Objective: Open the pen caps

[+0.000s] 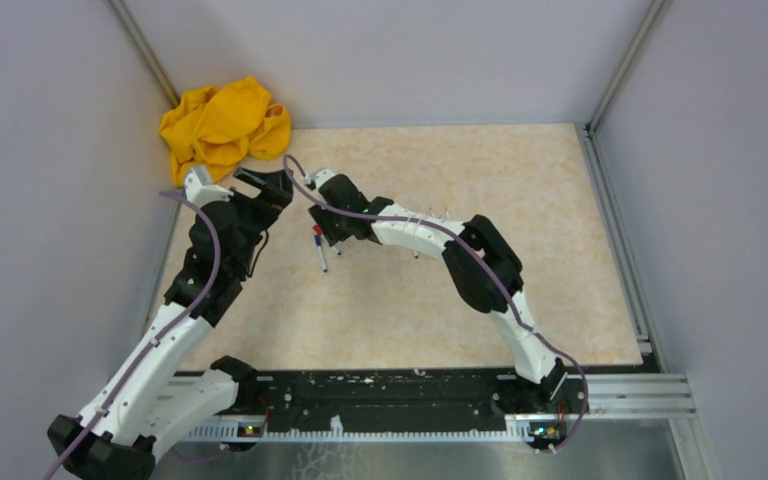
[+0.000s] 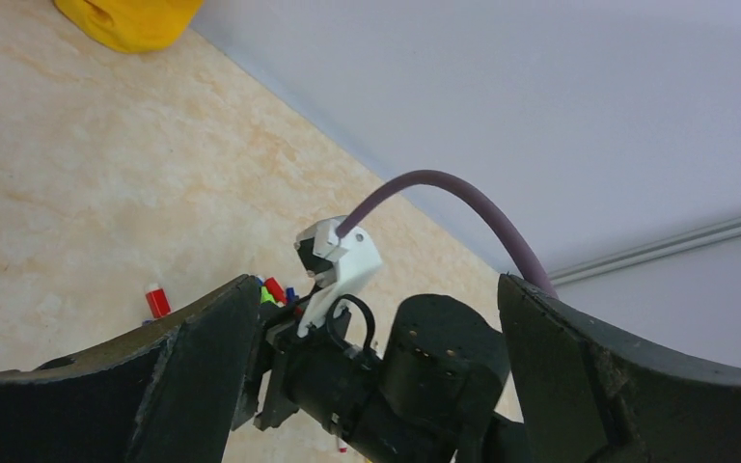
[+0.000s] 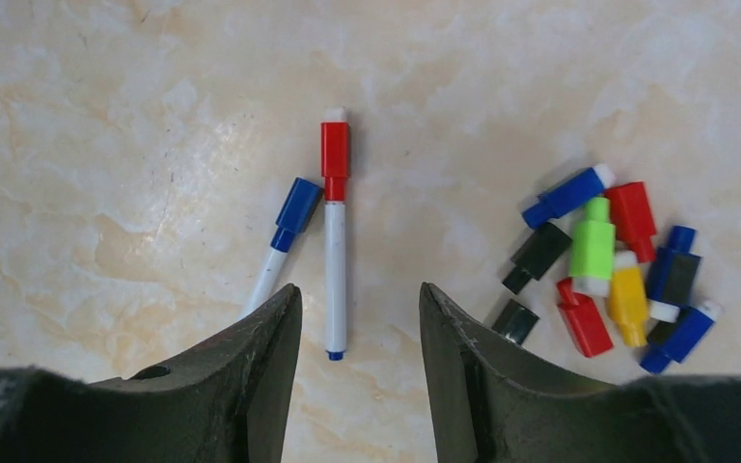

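In the right wrist view two pens lie on the table. One has a red cap on a white barrel. The other has a blue cap, and its barrel runs under my left-hand finger. My right gripper hangs open just above them, and the red-capped pen's lower end shows between its fingertips, untouched. A pile of loose pen caps in red, blue, black, yellow and green lies to the right. My left gripper is wide open and holds nothing. It faces the right arm's wrist.
A crumpled yellow cloth lies in the far left corner against the wall. From above, the left gripper and the right gripper are close together, with only the right one over the pens. Walls enclose the table on three sides.
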Available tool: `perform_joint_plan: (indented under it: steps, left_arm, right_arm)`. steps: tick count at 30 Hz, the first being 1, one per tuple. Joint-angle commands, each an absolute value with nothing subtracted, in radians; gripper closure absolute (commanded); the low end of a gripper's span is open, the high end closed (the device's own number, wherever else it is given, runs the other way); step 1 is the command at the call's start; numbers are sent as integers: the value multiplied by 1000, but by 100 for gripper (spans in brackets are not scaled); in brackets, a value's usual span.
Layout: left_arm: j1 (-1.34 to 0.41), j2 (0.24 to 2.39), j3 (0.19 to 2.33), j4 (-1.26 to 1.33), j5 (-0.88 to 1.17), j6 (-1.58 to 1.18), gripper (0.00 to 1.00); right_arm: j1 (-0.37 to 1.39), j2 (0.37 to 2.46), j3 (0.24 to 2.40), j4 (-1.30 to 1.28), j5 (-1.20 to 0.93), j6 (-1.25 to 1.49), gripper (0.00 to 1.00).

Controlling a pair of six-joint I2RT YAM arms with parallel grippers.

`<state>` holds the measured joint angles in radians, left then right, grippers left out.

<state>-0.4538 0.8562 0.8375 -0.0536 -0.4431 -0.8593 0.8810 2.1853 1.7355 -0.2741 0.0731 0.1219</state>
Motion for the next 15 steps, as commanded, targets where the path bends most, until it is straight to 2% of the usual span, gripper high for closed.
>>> perform_joint_plan:
  steps: [1,12,15]
  left_arm:
    - [-459,815,812,-86,-444,-876,1]
    - [-459,783,794,-85,-451,-876,1]
    - [-459,782,789,-82,-454,-877,2]
  right_arm:
    - [900,2260,1836,-336,52,100,52]
    - [900,2354,1917,-390,42,97,54]
    - [902,2365,1919,-404,49,93,61]
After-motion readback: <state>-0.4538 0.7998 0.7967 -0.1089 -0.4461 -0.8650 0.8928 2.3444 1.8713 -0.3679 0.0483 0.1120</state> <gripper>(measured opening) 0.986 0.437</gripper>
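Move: My right hand, half open and angled down to the front-left, hovers over the red-capped pen; its middle is about 1 cm ahead, 2 cm left and 6 cm below. The blue-capped pen lies around 3 cm back and 4 cm left of my hand, and the pile of pulled caps some 7 cm ahead and 9 cm right. From my raised left hand the red-capped pen is roughly 7 cm ahead, 7 cm right and 30 cm below. I sink my right hand about 5 cm almost straight down onto the red-capped pen, easing a centimetre left and slowing as I near the table, so its white barrel sits between my fingertips, closer to the finger by the blue-capped pen. The wrist tips only slightly. My fingers stay about half open, just starting to narrow at the end, with no grip yet. ##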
